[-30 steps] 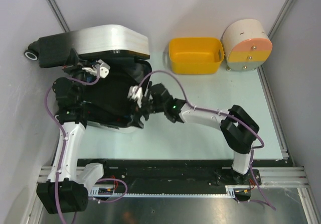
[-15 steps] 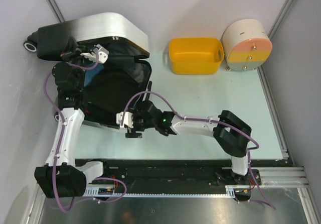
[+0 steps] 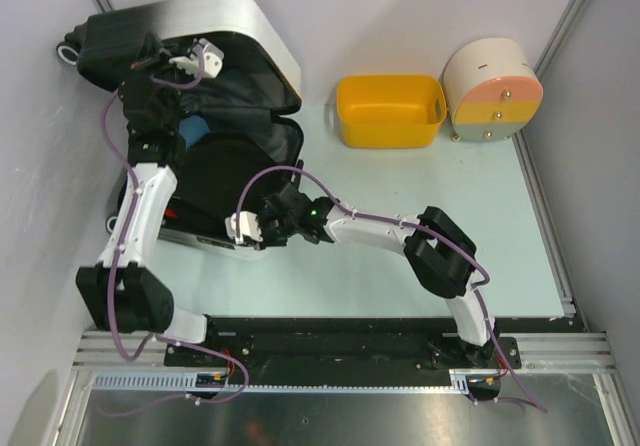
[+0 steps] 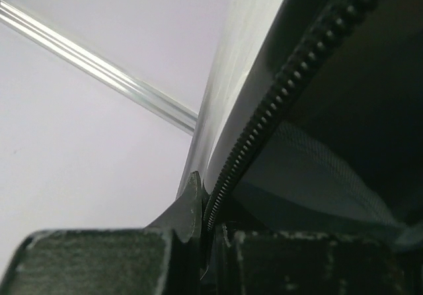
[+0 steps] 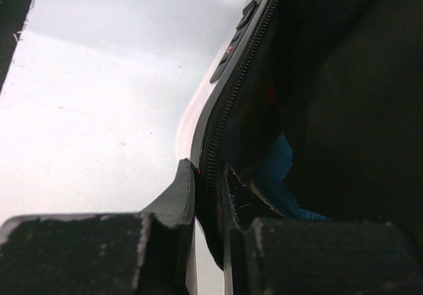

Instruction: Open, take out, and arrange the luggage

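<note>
The luggage [image 3: 235, 26] lies open at the far left, its black-to-white lid tilted up over the dark-lined lower half [image 3: 225, 181]. My left gripper [image 3: 195, 58] is shut on the lid's zipper edge [image 4: 291, 83]; in the left wrist view the jaws [image 4: 208, 206] pinch that rim. My right gripper [image 3: 243, 228] is shut on the near rim of the lower half; the right wrist view shows its jaws [image 5: 210, 182] clamping the zipper rim [image 5: 221, 116]. Something blue [image 5: 277, 169] lies inside, also showing under the lid [image 3: 195, 126].
A yellow plastic basket [image 3: 390, 109] stands at the back middle, with a round cream-and-orange drawer box [image 3: 492, 91] to its right. Grey walls close in behind and to the left of the luggage. The pale green tabletop [image 3: 400, 186] stretches to the right.
The left gripper has lifted the lid higher and back. The right gripper moved down onto the near rim of the case and went from open to shut on it.
</note>
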You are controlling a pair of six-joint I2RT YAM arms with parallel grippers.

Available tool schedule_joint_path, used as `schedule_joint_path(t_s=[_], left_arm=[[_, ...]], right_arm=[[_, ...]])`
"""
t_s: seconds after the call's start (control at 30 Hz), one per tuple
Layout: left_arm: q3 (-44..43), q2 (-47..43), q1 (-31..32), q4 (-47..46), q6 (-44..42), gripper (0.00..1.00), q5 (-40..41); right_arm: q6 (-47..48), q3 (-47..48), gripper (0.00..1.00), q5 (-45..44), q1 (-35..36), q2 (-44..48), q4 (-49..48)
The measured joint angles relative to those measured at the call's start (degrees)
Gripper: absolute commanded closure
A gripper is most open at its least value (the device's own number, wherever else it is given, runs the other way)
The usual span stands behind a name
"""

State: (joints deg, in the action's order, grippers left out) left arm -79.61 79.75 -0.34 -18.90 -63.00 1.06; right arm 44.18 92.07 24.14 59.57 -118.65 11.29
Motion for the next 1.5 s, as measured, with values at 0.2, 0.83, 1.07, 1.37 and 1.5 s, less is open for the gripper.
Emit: schedule_joint_path(t_s=[0.2,0.83,1.07,1.37,1.5], left_arm=[[-12.94,13.14,2.01,-2.86,-2.84,1.00,3.04],[-19.15,19.28,3.43,-0.50,-12.50,1.00,9.53],[-21.40,20.15,3.58,1.33,-15.04,1.00,10.80],[-20.85,18.93,4.96,3.65,-16.28,1.00,12.13],[-20.46,18.71,5.38,3.74,-16.90,1.00,12.55]], right_arm=[[2.80,1.22,1.00,2.19,-2.67,-1.18,-0.31],[19.45,-2.62,1.00,16.02,-18.84,-1.51,-6.62],[22.62,-3.72,0.76,16.83,-19.61,-0.94,-6.60],[16.15,-5.05,0.20,4.11,-20.26,2.40,-9.11],[12.20,-4.52,0.22,-1.84,-17.03,3.41,-7.98]])
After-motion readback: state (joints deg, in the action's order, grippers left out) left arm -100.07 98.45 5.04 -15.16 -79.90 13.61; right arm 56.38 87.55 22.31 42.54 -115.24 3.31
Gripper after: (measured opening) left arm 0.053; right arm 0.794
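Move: The left hand already grips the raised lid's rim; the lid's middle is about 8 cm ahead and 8 cm right of it, roughly 4 cm lower. The suitcase base's middle lies some 6 cm back, 10 cm right and 43 cm below the left hand. The right hand already pinches the base's near right rim; the base's middle is about 15 cm ahead, 11 cm left and 5 cm below, the yellow bin 32 cm ahead, 29 cm right and 5 cm lower. Right drags the base rim 13 cm forward and right, then opens; left pushes the lid 8 cm forward. ##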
